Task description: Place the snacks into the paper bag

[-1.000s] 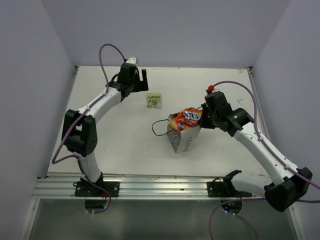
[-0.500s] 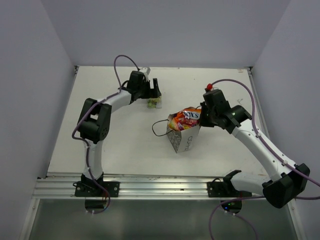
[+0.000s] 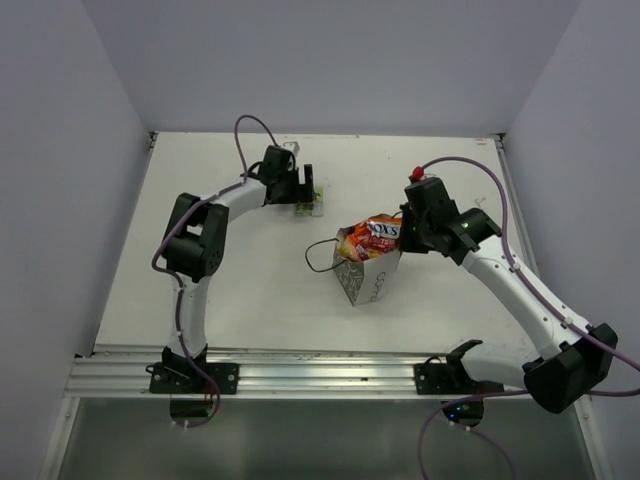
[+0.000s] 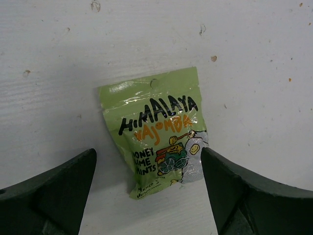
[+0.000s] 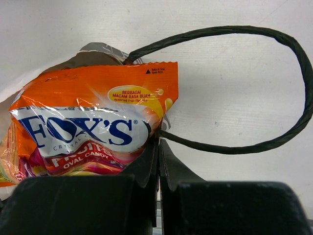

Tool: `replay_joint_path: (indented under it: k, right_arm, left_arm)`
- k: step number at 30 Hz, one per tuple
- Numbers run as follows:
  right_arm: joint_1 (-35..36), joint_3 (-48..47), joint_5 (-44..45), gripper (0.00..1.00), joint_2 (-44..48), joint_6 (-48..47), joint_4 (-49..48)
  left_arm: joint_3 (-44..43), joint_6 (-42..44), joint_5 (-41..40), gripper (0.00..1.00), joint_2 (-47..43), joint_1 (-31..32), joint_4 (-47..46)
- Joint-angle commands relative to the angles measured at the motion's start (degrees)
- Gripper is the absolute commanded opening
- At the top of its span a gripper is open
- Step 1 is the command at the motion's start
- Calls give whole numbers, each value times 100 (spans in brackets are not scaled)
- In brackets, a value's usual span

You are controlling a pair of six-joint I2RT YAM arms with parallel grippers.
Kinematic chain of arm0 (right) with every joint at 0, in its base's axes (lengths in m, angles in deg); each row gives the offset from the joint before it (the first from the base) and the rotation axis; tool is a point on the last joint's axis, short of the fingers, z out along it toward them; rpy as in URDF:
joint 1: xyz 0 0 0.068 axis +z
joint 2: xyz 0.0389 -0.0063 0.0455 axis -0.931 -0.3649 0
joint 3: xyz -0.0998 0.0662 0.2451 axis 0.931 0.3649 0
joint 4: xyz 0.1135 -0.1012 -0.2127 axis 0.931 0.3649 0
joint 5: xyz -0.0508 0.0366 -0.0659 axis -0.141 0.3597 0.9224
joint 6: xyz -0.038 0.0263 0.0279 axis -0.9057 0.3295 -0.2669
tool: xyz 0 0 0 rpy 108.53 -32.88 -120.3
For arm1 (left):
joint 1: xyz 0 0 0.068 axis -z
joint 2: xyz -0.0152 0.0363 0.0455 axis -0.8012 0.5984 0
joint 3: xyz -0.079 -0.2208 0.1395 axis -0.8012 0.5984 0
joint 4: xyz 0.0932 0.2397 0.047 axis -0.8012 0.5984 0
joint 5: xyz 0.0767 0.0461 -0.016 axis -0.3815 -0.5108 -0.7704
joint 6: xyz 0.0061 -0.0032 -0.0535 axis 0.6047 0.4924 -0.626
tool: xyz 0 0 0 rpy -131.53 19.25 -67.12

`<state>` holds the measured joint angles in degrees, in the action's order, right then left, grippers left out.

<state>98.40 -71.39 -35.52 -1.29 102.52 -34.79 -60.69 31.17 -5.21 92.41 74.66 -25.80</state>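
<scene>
A pale green snack packet lies flat on the white table, and my left gripper hangs open just above it with one finger on either side of its lower end. From above, that gripper partly hides the green packet. The white paper bag stands mid-table. An orange multicolour packet pokes out of its mouth. My right gripper is shut on the bag's rim beside that packet, at the bag's right side.
A black cord handle loops out from the bag over the table; it lies to the bag's left in the top view. Grey walls close in the table on three sides. A metal rail runs along the near edge.
My left arm swung right from the back left of the table and came down over the green packet, jaws wide. The right arm and the bag stayed put.
</scene>
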Motion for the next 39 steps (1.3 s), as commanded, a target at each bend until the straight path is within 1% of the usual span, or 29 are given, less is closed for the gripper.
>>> replay_joint_path:
  k: [1, 4, 5, 7, 8, 10, 12, 13, 14, 16, 18, 20, 22, 25, 26, 28, 33, 35, 38, 39]
  right_arm:
    - [-27, -151, 11, 0, -91, -69, -9]
    - [-36, -152, 11, 0, -73, -69, -9]
    - [-36, -152, 11, 0, -73, -69, -9]
    - [-36, -151, 20, 0, -56, -69, -9]
    - [-36, -143, 20, 0, -55, -77, -9]
    - [-36, -152, 20, 0, -38, -69, -9]
    - [-36, -152, 20, 0, -29, -77, -9]
    - [-36, -152, 11, 0, -38, -78, -9]
    - [-27, -143, 11, 0, -29, -78, -9]
    - [-36, -143, 2, 0, -20, -78, -9]
    - [-36, -125, -15, 0, -12, -69, -18]
    - [-36, -125, -15, 0, -3, -69, -18]
    - [-36, -116, -15, 0, -3, -69, -18]
    - [-27, -108, -24, 0, 6, -69, -18]
    - [-36, -99, -24, 0, 6, -69, -18]
    - [-36, -99, -33, 0, -3, -78, -44]
    - [-36, -99, -85, 0, -29, -104, -71]
    - [-36, -99, -86, 0, -20, -104, -71]
    - [-36, -73, -112, 0, -20, -121, -88]
    - [-36, -55, -138, 0, -20, -121, -106]
  left_arm:
    - [-53, 89, -55, 90, -65, 39, 143]
    - [-18, 80, 76, 76, 58, 39, 117]
    - [-18, 63, 120, 66, 110, 48, 125]
    - [-26, 63, 164, 55, 155, 48, 117]
    - [-27, 80, 217, 47, 207, 48, 125]
    - [-53, 80, 244, 40, 251, 48, 151]
    - [-88, 71, 270, 37, 322, 48, 178]
    - [-97, 89, 279, 34, 339, 48, 213]
    - [-114, 124, 279, 30, 383, 48, 239]
    - [-141, 159, 279, 26, 418, 48, 318]
    - [-150, 221, 322, 16, 471, 48, 354]
    - [-123, 265, 332, 0, 436, 48, 407]
    - [-45, 282, 323, 0, 314, 48, 363]
    - [193, 300, 244, 0, -186, 56, 232]
    - [332, 326, 174, 0, -492, 56, 179]
    - [395, 335, 138, 0, -793, 65, 135]
    - [729, 317, 200, 0, -1962, 118, 38]
    - [791, 352, 191, 0, -2487, 197, 81]
    - [791, 431, 217, 0, -3051, 381, 239]
    - [756, 467, 235, 0, -3158, 529, 301]
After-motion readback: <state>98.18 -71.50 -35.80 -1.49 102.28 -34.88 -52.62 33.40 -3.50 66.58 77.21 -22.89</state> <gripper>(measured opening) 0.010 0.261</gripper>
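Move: The green Himalaya mints packet lies flat on the table between the left hand's open fingers, its middle about 2 cm ahead of the hand point, 1 cm to the right and 2 cm below. The paper bag stands some 26 cm back and 16 cm to the right, its middle about 6 cm above the hand; the orange Fox's packet sticks out of its mouth some 8 cm higher. From the right hand the mints are about 25 cm ahead, 21 cm left and 18 cm below. The mints packet's near part gets pinched as the left fingers close from wide, the hand settling about 1 cm lower and slightly to the right. The left hand then draws back some 5 cm towards its base and rises quickly, roughly 17 cm, fingertips tipping up and forward by about 15 degrees. The right hand stays put, fingers still shut on the bag's rim. ##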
